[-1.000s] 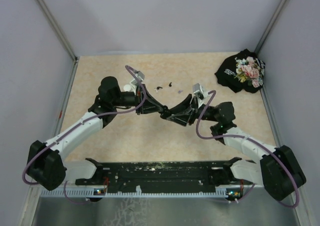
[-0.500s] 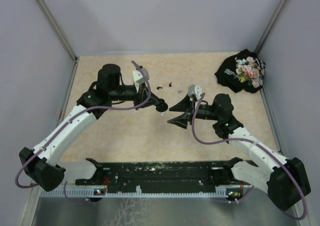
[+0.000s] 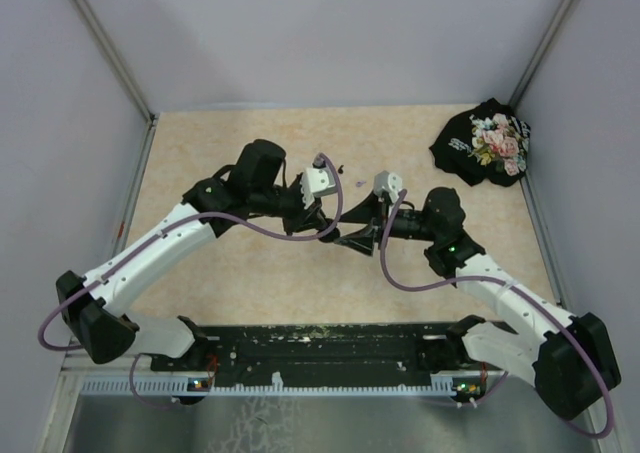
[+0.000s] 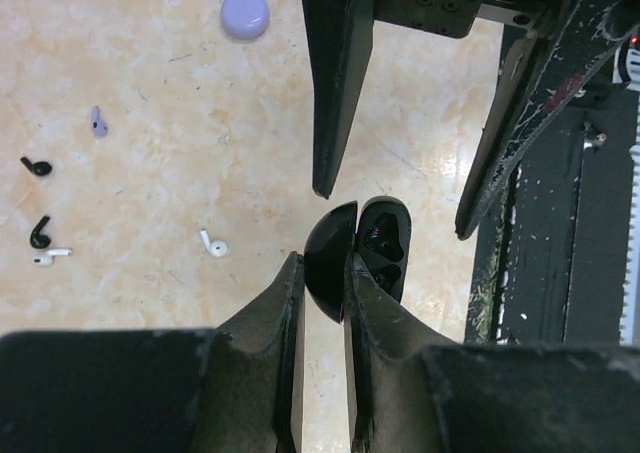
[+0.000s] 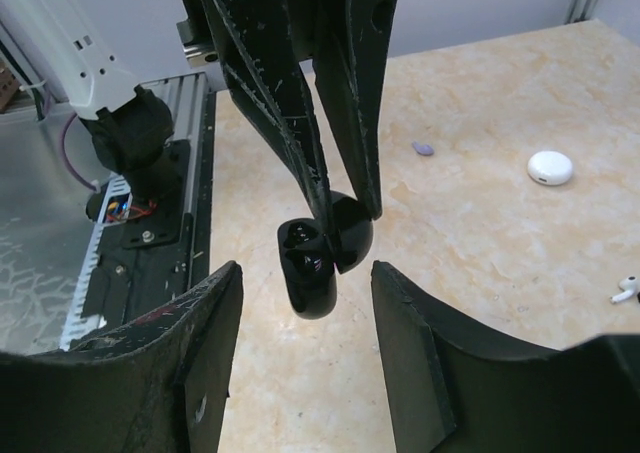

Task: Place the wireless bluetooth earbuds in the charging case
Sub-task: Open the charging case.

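Observation:
My left gripper is shut on the lid of an open black charging case and holds it above the table. The case also shows in the right wrist view, with its smooth outer side facing that camera. My right gripper is open and empty, its fingers standing either side of the case without touching it. In the top view the two grippers meet at mid-table. Loose earbuds lie on the table: a purple one, two black ones, and two white ones.
A round lavender case lies beyond the earbuds. A round white case lies on the table to the right in the right wrist view. A black floral cloth sits in the far right corner. The black rail runs along the near edge.
My left arm has swung to the right with the black case, bringing it between the right gripper's open fingers. The right arm has barely moved in the last half second.

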You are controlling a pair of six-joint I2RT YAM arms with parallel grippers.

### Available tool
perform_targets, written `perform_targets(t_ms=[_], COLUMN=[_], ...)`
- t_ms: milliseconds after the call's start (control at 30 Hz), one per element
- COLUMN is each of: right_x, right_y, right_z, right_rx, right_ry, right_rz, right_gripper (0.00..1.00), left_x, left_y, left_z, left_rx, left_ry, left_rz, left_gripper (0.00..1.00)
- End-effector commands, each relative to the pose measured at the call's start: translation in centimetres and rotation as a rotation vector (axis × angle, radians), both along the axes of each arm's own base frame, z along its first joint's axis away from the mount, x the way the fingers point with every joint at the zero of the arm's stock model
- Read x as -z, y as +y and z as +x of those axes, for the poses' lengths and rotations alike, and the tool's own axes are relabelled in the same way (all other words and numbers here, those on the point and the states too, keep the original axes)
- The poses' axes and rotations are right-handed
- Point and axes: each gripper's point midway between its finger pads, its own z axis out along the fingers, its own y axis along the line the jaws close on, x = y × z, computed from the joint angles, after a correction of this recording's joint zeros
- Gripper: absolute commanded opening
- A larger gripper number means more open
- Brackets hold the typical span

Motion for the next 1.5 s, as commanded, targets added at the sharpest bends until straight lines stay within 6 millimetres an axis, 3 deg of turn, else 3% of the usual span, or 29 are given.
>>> perform_targets(t_ms=[0,333,633,1000,1133,1200,1267,1467], right_x=[-0.6,0.5,0.9,1.5,1.7,1.8,1.9,2.8], right_y=[0.6,0.9,1.0,1.0,1.0,0.9,0.9,0.6], right_z=[-0.6,-1.7,-2.0,-2.1,-2.0,-1.9,-1.8,0.2], right_rx=[-0.067,-0.155,-0.175,-0.186,-0.180,-0.171,-0.155,-0.030], right_ry=[-0.060,-0.051,-0.037,-0.017,-0.019,-0.024,-0.034,-0.055], right_rz=[0.014,0.018,0.014,0.001,-0.007,-0.008,-0.008,-0.012], right_gripper=[0.53,0.51,0.42,0.18,0.09,0.01,0.00,0.00], left_x=[-1.7,-2.0,-1.9,-1.8,-1.6,-1.7,-2.1,-3.3], left_y=[0.0,-0.6,-0.8,-0.8,-0.5,-0.4,-0.2,0.1], left_z=[0.4,-0.5,-1.1,-1.4,-1.0,-0.7,-0.6,0.5], left_rx=[0.016,0.062,0.085,0.098,0.070,0.047,0.027,-0.095], left_ry=[-0.093,-0.099,-0.098,-0.103,-0.124,-0.136,-0.148,-0.184], left_rz=[0.008,0.006,0.015,0.016,0.021,0.015,0.000,-0.091], left_gripper=[0.03,0.03,0.03,0.06,0.15,0.27,0.38,0.57])
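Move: The earbud case, already open, hangs by its lid from my left fingertips, its middle about 1 cm to the right of and 1 cm below my left hand. From my right hand it lies some 3 cm to the left, 2 cm lower and about level fore and aft. Some 18 cm below my right hand on the table are the white earbud, 5 cm ahead and 4 cm left; the purple disc, 7 cm ahead and 16 cm right; and the black earbud, 17 cm ahead and 6 cm left. My right hand sinks about 2 cm and draws back a little less, then pinches shut on the case body, one finger in the gap beside the lid. My left hand, still holding the lid, rises slightly and eases back about 1 cm; once the right grip is made, it opens off the lid and starts up and forward while my right hand lowers another centimetre. ##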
